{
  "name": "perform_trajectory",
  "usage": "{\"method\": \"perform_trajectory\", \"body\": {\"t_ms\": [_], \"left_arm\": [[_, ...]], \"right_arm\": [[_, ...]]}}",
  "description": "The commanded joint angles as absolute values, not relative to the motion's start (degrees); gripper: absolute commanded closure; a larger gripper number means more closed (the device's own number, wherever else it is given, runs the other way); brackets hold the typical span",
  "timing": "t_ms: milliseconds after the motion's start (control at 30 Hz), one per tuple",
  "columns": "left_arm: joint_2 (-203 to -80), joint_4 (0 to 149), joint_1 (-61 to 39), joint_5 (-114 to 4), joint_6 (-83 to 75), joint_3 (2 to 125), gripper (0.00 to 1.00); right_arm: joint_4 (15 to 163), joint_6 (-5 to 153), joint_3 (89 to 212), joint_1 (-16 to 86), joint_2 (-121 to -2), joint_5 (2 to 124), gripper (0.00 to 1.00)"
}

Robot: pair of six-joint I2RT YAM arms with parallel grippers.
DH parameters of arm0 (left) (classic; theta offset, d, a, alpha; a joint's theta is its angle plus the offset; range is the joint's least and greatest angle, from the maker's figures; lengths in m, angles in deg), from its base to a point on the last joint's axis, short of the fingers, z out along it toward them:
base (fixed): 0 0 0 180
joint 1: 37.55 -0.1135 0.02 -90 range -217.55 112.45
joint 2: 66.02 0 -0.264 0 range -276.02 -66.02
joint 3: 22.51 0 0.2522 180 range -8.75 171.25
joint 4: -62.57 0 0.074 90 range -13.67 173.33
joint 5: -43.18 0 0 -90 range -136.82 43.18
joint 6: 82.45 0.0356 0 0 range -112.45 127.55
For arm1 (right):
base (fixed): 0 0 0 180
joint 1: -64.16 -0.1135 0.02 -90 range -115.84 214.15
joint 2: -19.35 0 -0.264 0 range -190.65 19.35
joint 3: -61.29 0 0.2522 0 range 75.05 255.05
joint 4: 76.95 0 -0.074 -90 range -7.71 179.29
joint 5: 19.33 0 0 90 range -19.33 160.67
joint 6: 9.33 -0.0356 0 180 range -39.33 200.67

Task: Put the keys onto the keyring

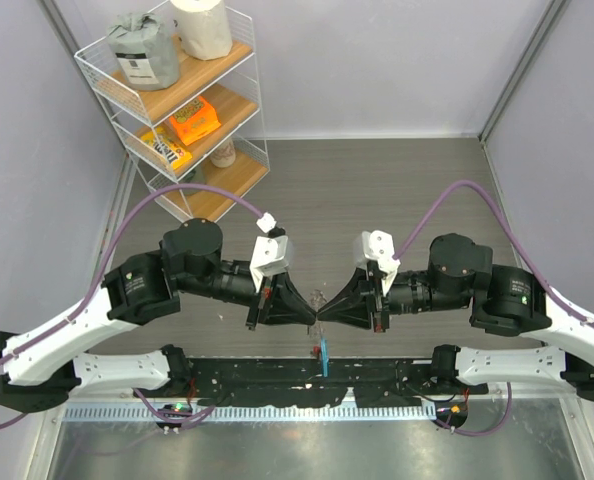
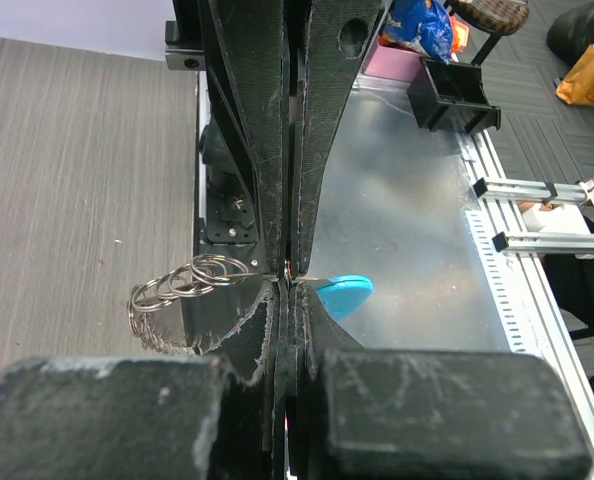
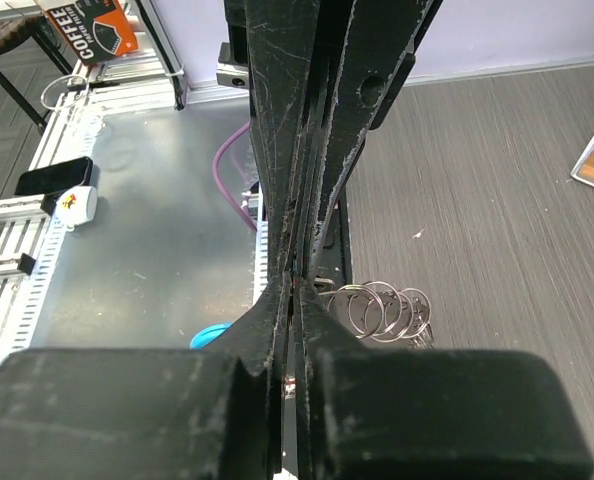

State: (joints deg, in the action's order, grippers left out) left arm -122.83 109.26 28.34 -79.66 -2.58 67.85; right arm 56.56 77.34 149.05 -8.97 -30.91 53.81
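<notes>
My two grippers meet tip to tip above the table's near middle. The left gripper [image 1: 311, 312] [image 2: 288, 287] is shut on the thin wire of the keyring [image 2: 307, 281]. From the opposite side the right gripper [image 1: 323, 312] [image 3: 297, 286] is shut on the same spot. The keyring's blue tag [image 1: 324, 356] [image 2: 343, 295] [image 3: 211, 334] hangs toward the near edge. A little red shows between the fingertips. Several small rings [image 2: 202, 272] [image 3: 382, 305] fan out on the far side, with the toothed silvery keys [image 2: 153, 322] [image 3: 418, 331] [image 1: 317, 297] dangling from them.
A white wire shelf rack [image 1: 239, 50] with wooden shelves, boxes and a paper roll stands at the back left. A black mounting rail [image 1: 277, 375] and a metal plate [image 1: 307, 440] run along the near edge. Purple cables [image 1: 202, 192] arc over both arms.
</notes>
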Motion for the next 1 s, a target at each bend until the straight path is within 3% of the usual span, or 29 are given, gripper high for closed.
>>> {"method": "perform_trajectory", "body": {"t_ms": [0, 167, 300, 400, 733, 967], "left_arm": [[-122.4, 107.0, 28.3, -80.1, -2.6, 70.4, 1.00], [-120.5, 102.5, 28.2, -80.0, -4.1, 67.7, 0.99], [-117.9, 96.1, 28.3, -79.6, -6.1, 64.0, 0.86], [-117.5, 94.2, 28.3, -79.0, -7.0, 63.2, 0.83], [-119.4, 91.8, 28.3, -79.2, -8.4, 64.0, 0.82], [-120.2, 91.4, 28.3, -79.3, -8.5, 65.1, 0.72]], "right_arm": [[59.3, 77.5, 149.2, -9.1, -30.1, 52.6, 0.94], [66.3, 77.9, 144.5, -9.1, -25.2, 54.7, 0.94], [74.6, 78.7, 139.6, -9.1, -20.9, 55.4, 0.94], [77.5, 79.4, 138.3, -9.2, -19.9, 56.0, 0.94], [79.8, 80.0, 138.5, -9.2, -20.3, 54.8, 0.94], [79.5, 79.6, 138.8, -9.2, -20.2, 53.9, 0.94]]}}
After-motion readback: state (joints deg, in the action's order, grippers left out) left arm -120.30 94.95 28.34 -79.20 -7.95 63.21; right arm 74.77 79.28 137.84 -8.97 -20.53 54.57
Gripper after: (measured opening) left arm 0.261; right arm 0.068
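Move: Both closed grippers meet at the small ring of the keyring, which lies at each hand point. From either hand, the wire coils sit about 4 cm ahead, level left to right and roughly 1 cm lower. The blue tag hangs about 5 cm back and 4 cm lower, a centimetre or so right of the left hand and level sideways with the right. Right hand keeps its pinch, rising 3.5 cm and drawing 2 cm right; left opens, releasing, and rises 3 cm. ##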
